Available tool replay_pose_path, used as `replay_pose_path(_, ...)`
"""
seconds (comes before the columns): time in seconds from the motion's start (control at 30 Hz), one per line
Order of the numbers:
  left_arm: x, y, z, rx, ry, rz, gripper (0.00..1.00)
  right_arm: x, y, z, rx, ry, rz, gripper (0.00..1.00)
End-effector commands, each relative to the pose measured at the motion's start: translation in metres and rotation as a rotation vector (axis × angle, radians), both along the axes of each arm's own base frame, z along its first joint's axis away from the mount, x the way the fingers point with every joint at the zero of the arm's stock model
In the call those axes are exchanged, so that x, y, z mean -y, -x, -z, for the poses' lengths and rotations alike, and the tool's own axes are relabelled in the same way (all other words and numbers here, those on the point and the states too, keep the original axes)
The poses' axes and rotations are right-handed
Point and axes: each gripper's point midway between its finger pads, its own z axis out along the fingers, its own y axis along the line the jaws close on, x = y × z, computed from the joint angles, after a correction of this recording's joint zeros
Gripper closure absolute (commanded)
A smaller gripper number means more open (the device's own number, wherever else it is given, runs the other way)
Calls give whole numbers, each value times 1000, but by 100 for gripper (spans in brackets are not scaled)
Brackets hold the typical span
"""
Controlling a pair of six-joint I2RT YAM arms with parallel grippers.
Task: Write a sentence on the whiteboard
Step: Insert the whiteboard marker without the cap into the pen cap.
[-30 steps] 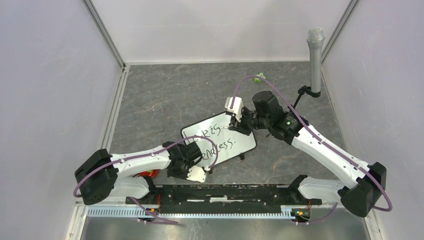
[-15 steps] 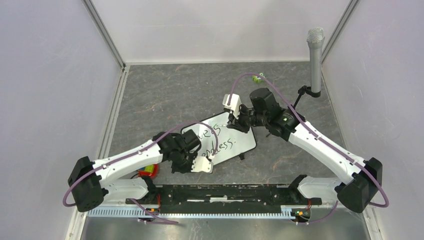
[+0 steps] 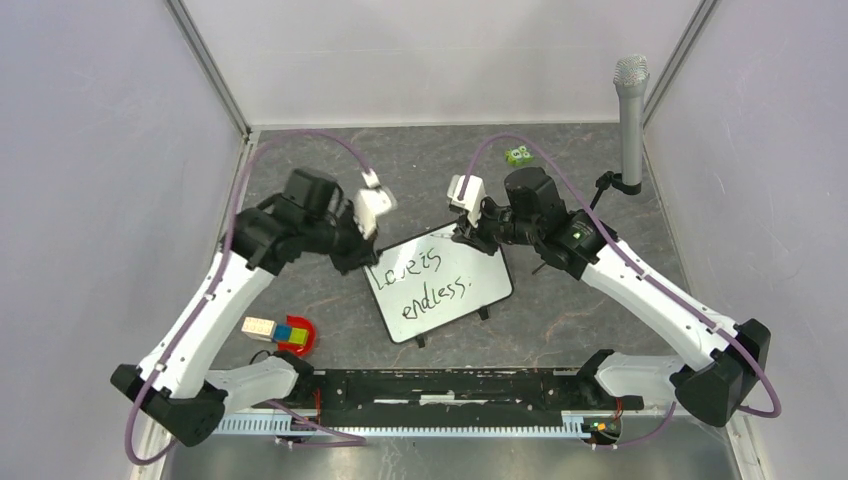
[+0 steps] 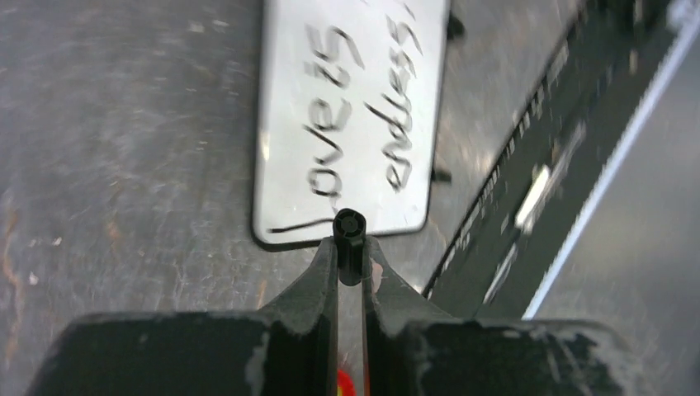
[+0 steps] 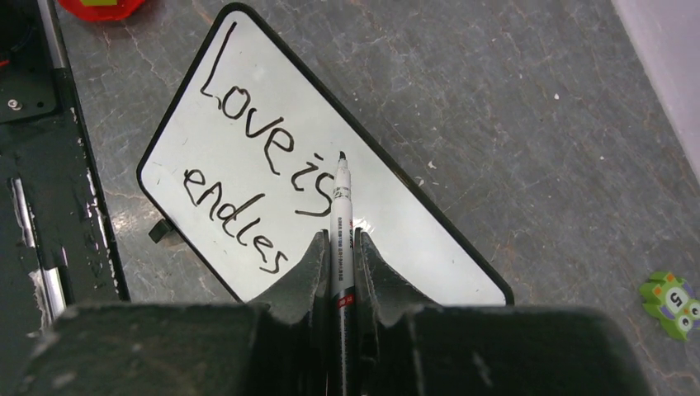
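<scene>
The whiteboard (image 3: 470, 262) lies flat on the grey table, black-framed, with the sentence (image 3: 425, 283) "Love is endless." on two lines. My right gripper (image 3: 467, 236) hovers over its far edge, shut on a white marker (image 5: 341, 216) whose black tip points at the board (image 5: 429, 239) just past "is". The sentence's (image 5: 248, 132) last letters are hidden behind my right fingers (image 5: 309, 264) only in the right wrist view. My left gripper (image 3: 356, 262) is at the board's far-left corner, shut on a small black cap (image 4: 349, 235), above the board's edge (image 4: 285, 91). The sentence (image 4: 396, 124) looks blurred there.
A grey microphone (image 3: 630, 110) stands on a stand at the back right. A green toy (image 3: 518, 155) lies at the back, also in the right wrist view (image 5: 670, 305). A red bowl with coloured blocks (image 3: 295, 337) and a wooden block (image 3: 258, 327) sit front left. A black rail (image 3: 450, 385) spans the front.
My left arm has swung from the board's near-left corner up and back to its far-left corner, uncovering the writing. My right gripper has shifted slightly back with the marker.
</scene>
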Motion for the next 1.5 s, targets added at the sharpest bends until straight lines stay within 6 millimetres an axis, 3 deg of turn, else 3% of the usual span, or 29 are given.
replay_pose_path(0.0,12,-46,-70,-71,336,-366,98,-8,-12,-57,139,-130,15,100)
replay_pose_path(0.1,6,-77,-100,-101,521,-590,98,-8,-26,-73,171,-137,65,100)
replay_pose_path(0.23,2,-98,-123,-210,730,-745,98,-6,-42,-86,202,-116,132,100)
replay_pose_path(0.4,-12,-125,-126,-502,994,-902,98,-2,-49,-122,386,-159,170,100)
replay_pose_path(0.57,-23,-143,-115,-800,1228,-962,98,-14,-36,-156,654,-185,194,100)
replay_pose_path(0.63,-23,-143,-125,-852,1324,-922,98,-20,-27,-164,751,-194,207,100)
replay_pose_path(0.8,-22,-138,-135,-879,1376,-873,98,-38,-9,-156,893,-137,180,100)
replay_pose_path(0.97,-19,-135,-142,-931,1399,-825,98,-43,0,-146,994,-81,180,100)
replay_pose_path(1.17,-8,-136,-127,-953,1375,-835,98,-55,4,-144,985,-65,176,100)
replay_pose_path(1.47,4,-135,-133,-917,1356,-824,98,-73,2,-138,927,-59,183,100)
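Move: From the left hand, which holds the cap, the uncapped marker in the right grip lies about 6 cm ahead and 17 cm to the right, nearly level; the whiteboard's middle is some 10 cm ahead, 13 cm right and 24 cm below. From the right hand the cap is roughly 6 cm back, 16 cm left and 2 cm lower, with the whiteboard about 3 cm ahead, 5 cm left and 24 cm down. The left hand keeps its grip on the cap and sweeps forward about 14 cm and up about 12 cm, dipping briefly on the way, while its wrist swings the fingers from slanting down to nearly level, facing rightward. The right hand, still pinching the marker, climbs some 11 cm off the whiteboard area and shifts about 7 cm left towards the cap, after a short forward swing and return, tipping the marker up about 50 degrees until it points level, left and forward. ##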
